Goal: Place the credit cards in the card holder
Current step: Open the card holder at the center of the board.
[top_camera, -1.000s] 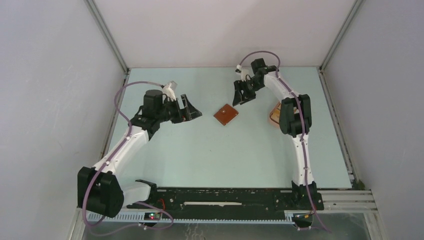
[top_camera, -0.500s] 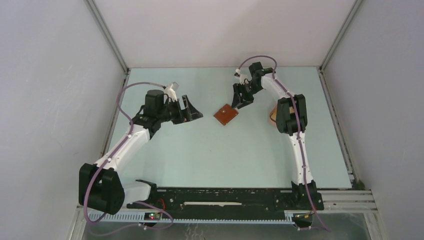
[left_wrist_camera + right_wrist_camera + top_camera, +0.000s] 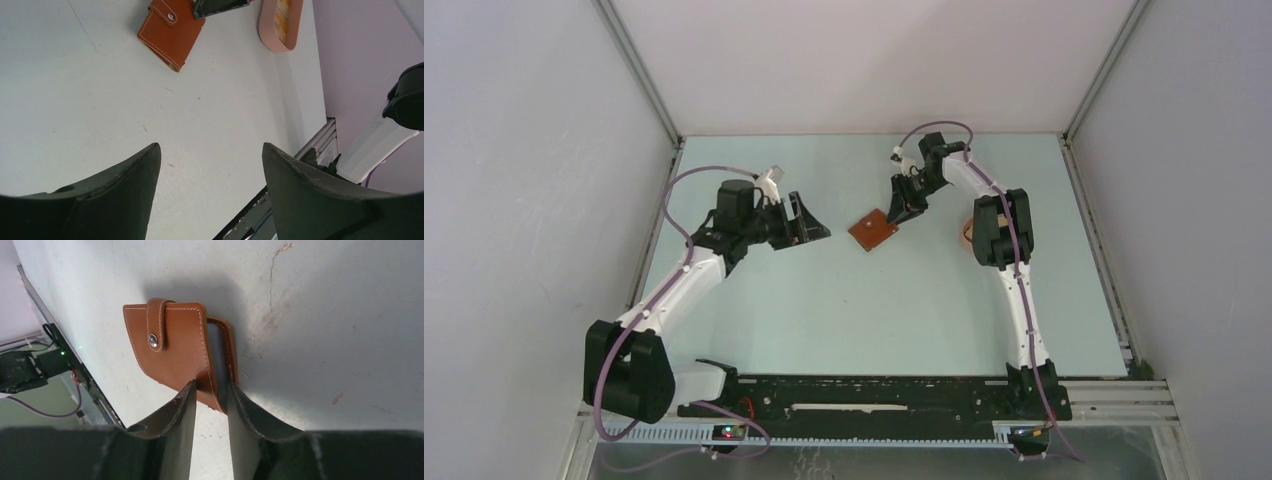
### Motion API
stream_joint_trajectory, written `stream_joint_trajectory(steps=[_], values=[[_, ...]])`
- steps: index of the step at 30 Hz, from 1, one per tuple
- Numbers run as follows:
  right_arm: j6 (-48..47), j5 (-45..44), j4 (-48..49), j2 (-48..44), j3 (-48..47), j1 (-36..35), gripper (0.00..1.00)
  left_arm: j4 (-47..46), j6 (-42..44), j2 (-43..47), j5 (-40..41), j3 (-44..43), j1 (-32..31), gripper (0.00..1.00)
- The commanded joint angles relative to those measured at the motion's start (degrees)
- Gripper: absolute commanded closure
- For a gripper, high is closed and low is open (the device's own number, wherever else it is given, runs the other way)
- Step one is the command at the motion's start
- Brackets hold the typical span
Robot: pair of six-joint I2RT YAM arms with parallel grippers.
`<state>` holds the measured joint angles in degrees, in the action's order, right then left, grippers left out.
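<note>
The card holder [image 3: 871, 230] is a closed reddish-brown wallet with its snap tab fastened, lying mid-table. My right gripper [image 3: 892, 214] has come down on its far right edge. In the right wrist view both jaws press the wallet's edge [image 3: 220, 365] between them, so the right gripper [image 3: 210, 385] is shut on it. A tan-yellow credit card [image 3: 283, 12] lies in the pink oval tray [image 3: 270, 30] to the right of the wallet [image 3: 170, 30]. My left gripper [image 3: 814, 232] hovers open and empty to the left of the wallet, jaws wide apart [image 3: 210, 150].
The pink tray [image 3: 966, 233] is mostly hidden behind the right arm's elbow in the top view. Grey walls close the table on three sides. The black rail [image 3: 874, 395] with both arm bases runs along the near edge.
My right gripper has dropped toward the wallet and narrowed its jaws onto its edge, nudging it slightly left. The left gripper has edged a little toward the wallet and narrowed slightly.
</note>
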<state>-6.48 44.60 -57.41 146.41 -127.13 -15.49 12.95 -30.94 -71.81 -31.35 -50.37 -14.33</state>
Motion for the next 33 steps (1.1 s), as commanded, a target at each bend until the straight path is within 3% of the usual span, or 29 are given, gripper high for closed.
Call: stream_joint_trajectory(steps=[1, 9, 15, 22, 28, 33], values=[[1.46, 1.70, -0.32, 1.34, -1.15, -0.48, 0.67, -1.27, -1.00, -0.38, -2.13, -4.00, 0.26, 0.22], [0.96, 6.65, 0.08, 0.72, -0.47, 0.28, 1.00, -1.26, -1.14, -0.96, -2.48, -4.09, 0.26, 0.24], [-3.52, 14.82, 0.49, -5.66, 4.01, 2.43, 1.00, -2.09, -1.22, -1.48, -3.79, -3.88, 0.26, 0.25], [-7.17, 17.53, 3.82, -20.82, 20.64, 4.04, 1.00, -6.44, 0.90, 2.00, -4.85, -2.10, -2.19, 0.24], [-13.77, 16.65, 4.14, -38.79, 39.28, 3.74, 1.00, -7.22, 6.10, 9.41, 7.78, 0.26, -12.95, 0.23], [-20.69, 15.59, 1.95, -46.66, 47.76, 3.77, 1.00, -18.28, 8.81, 17.65, 24.72, 9.80, -27.43, 0.22]])
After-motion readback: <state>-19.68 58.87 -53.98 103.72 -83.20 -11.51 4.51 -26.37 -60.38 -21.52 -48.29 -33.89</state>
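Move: The brown card holder lies flat right by the right hand, its middle about 4 cm to the left, 1 cm back and 1 cm lower, with its right-hand corner already between the open fingers. From the same hand, the pink tray stands some 18 cm to the right, about level fore and aft. From the left hand, the card holder is roughly 12 cm ahead, 10 cm to the right and 16 cm below. The card holder's right-hand corner is pinched as the right fingers close fully, almost in place. That hand then lifts the holder and draws it back towards the robot, about 14 cm back and 13 cm up, drifting a little right while its left side rolls up some 15 degrees. Late on, the left hand, staying open, swings right, up and back by about 7 cm each way towards the holder, tilting its fingers up. ##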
